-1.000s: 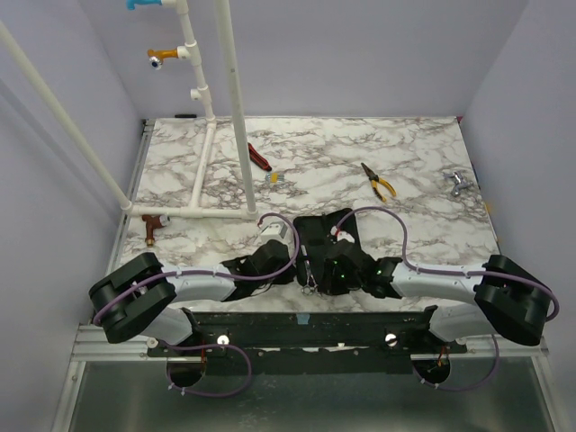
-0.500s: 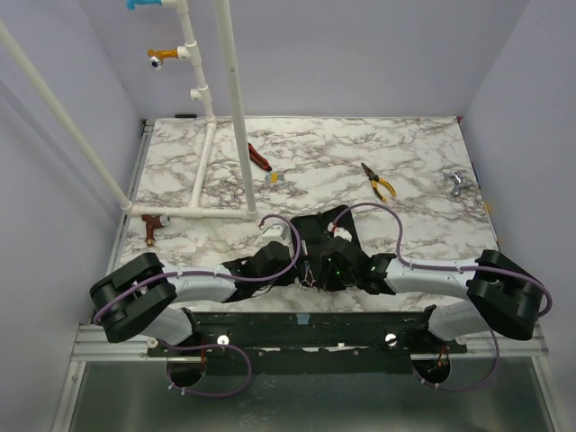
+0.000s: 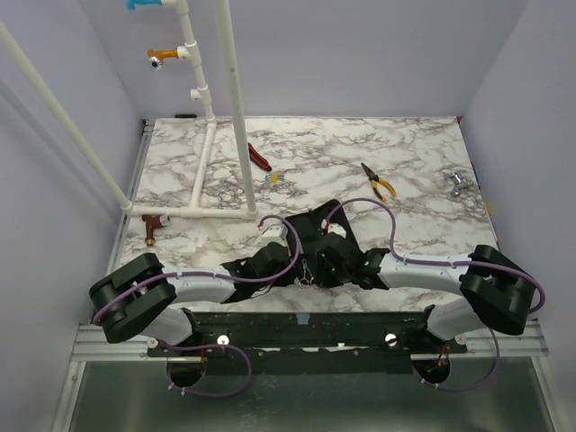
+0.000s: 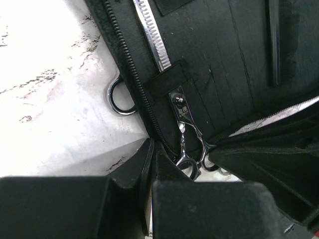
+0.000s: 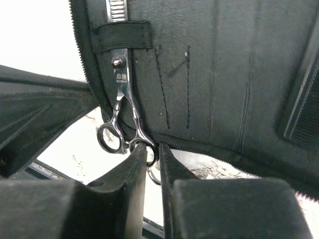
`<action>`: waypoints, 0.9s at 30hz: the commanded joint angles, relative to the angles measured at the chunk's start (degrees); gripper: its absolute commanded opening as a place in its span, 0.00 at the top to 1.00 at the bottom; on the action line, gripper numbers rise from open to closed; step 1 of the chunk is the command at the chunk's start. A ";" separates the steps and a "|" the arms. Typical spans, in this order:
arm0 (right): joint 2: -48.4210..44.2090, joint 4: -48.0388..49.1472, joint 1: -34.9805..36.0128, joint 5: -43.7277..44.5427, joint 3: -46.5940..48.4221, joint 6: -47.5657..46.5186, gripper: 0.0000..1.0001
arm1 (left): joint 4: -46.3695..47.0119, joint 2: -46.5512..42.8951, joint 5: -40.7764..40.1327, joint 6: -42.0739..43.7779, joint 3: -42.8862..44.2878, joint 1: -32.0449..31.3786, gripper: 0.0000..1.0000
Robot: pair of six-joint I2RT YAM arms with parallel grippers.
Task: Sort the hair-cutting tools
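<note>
An open black case (image 3: 328,227) lies near the table's front edge, between my arms. Silver scissors (image 4: 185,130) sit in it, their toothed blade tucked under a strap and the finger rings hanging past the zipper edge. My right gripper (image 5: 152,149) stands open by a narrow gap, with the wall of one ring of the scissors (image 5: 122,107) in that gap. My left gripper (image 4: 152,144) is shut, its tips against the case's zipper edge just left of the rings. A long narrow black comb (image 4: 274,42) lies in the case. A silver ring (image 4: 122,97) pokes out from under the case's edge.
Yellow-handled pliers (image 3: 380,182) lie at the back right and a red-and-black-handled tool (image 3: 258,157) at the back, beside a white pipe frame (image 3: 202,171). A small metal piece (image 3: 457,184) sits at the right edge and a brown fitting (image 3: 150,227) at the left.
My right arm has edged forward, bringing its gripper to the scissors' rings; the case's far flap shifted with it. The left arm has stayed put.
</note>
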 commanded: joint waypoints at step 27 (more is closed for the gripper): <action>-24.38 -7.12 -0.65 8.49 -8.64 6.99 0.42 | -24.26 0.16 -6.39 3.09 19.54 12.78 0.43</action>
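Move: The left fingers are shut at the case's near-left corner, with its middle about 9 cm ahead and 6 cm right; the scissors' middle is some 4 cm ahead, 2 cm right. The right fingers are at the scissors' rings, the scissors' middle about 5 cm ahead and 3 cm left; the case's middle is 10 cm straight ahead, the comb 13 cm ahead, 3 cm right. All lie about level with both hands. Both hands open and lift some 5–9 cm: left forward from the case corner, right rightward off the scissors. ##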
